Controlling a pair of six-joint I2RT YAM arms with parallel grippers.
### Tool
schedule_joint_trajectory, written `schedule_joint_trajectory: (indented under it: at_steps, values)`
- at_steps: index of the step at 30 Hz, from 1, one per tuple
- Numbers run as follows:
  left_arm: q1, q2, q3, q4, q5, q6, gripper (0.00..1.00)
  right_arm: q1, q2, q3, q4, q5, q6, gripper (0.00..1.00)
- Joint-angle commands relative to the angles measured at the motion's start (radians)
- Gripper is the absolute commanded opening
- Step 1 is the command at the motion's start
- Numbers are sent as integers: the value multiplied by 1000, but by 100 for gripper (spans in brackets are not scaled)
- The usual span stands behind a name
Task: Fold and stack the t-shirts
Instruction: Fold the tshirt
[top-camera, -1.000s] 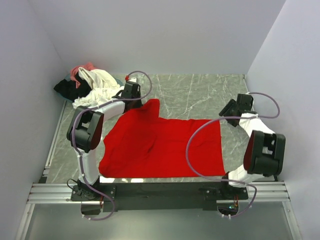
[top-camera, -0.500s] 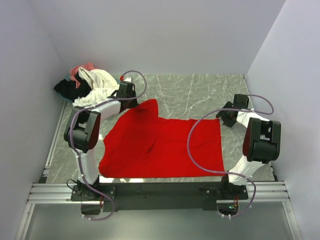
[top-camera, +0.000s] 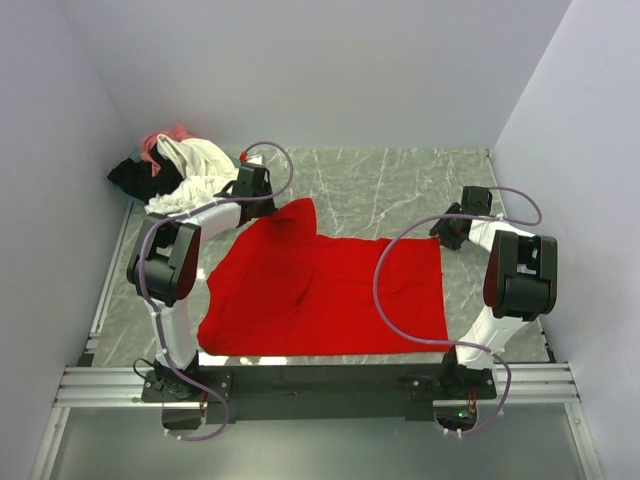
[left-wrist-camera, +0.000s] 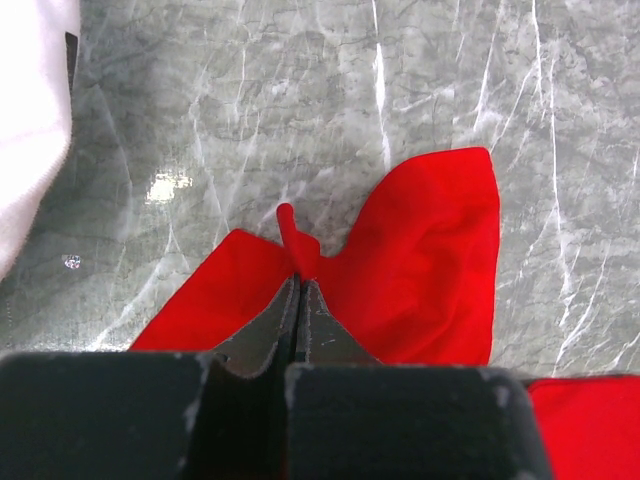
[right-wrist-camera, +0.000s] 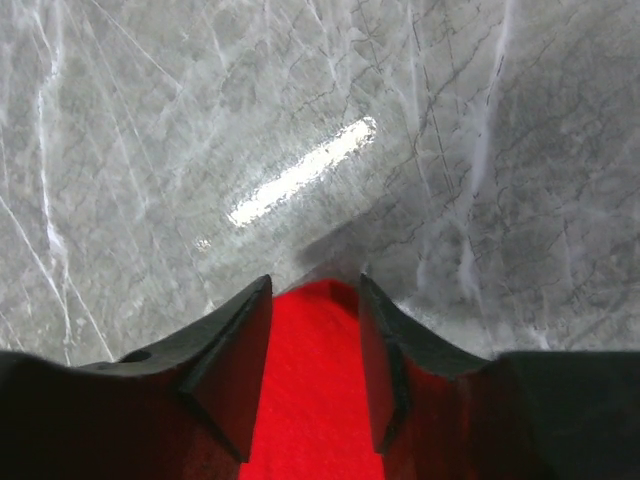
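The red t-shirt (top-camera: 330, 290) lies spread flat on the marble table, one sleeve pointing to the far side. My left gripper (top-camera: 262, 200) sits at the shirt's far left part. In the left wrist view this gripper (left-wrist-camera: 299, 280) is shut on a small pinched ridge of the red t-shirt (left-wrist-camera: 420, 260). My right gripper (top-camera: 447, 233) is at the shirt's far right corner. In the right wrist view its jaws (right-wrist-camera: 315, 285) stand apart, with the red corner (right-wrist-camera: 310, 380) lying between the fingers and not pinched.
A heap of other t-shirts, white (top-camera: 200, 170), black (top-camera: 130, 178) and pink (top-camera: 165, 140), lies at the far left by the wall. White cloth (left-wrist-camera: 30, 110) edges the left wrist view. Walls close in on the left, right and far sides; a metal rail (top-camera: 320, 385) runs along the near edge.
The right arm has come down onto the shirt's far right corner and its jaws have narrowed around it. The left gripper has shifted slightly left, still holding the cloth.
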Motion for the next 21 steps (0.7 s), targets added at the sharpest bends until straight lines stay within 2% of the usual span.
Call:
schedule_joint_trajectory:
  at_steps: [1, 3, 4, 5, 6, 13, 21]
  values:
    - [6, -62, -9, 29, 14, -5, 1, 6, 3, 26, 3, 15, -4, 44]
    - [6, -68, -14, 29, 11, -3, 1, 8, 8, 30, -3, 11, -9, 33]
    - [8, -70, -15, 29, 13, -2, 1, 6, 6, 29, -1, 9, -10, 21]
    - [6, -71, -15, 27, 14, -2, 0, 6, 4, 27, -1, 9, -12, 15]
    - [11, -77, -18, 26, 16, -3, 1, 8, -2, 24, 3, 11, -13, 1]
    - [34, -171, -107, 57, 14, -35, 0, 8, -46, -14, 17, 20, -20, 0]
    - [41, -339, -236, 84, -10, -69, 1, 6, -216, -121, 54, 11, -12, 0]
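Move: The right hand's open fingers straddle the t-shirt's far right corner, about 1 cm below its hand point; the near right corner lies some 28 cm back and 2 cm right. The left hand already holds the left sleeve, slightly above the table; from it, the middle of the near hem is about 36 cm back and 12 cm right, and the white cloth some 5 cm ahead and 17 cm left. Right fingers pinch the corner, easing back 2 cm, while left carries the sleeve up, back and left, 6 cm. ##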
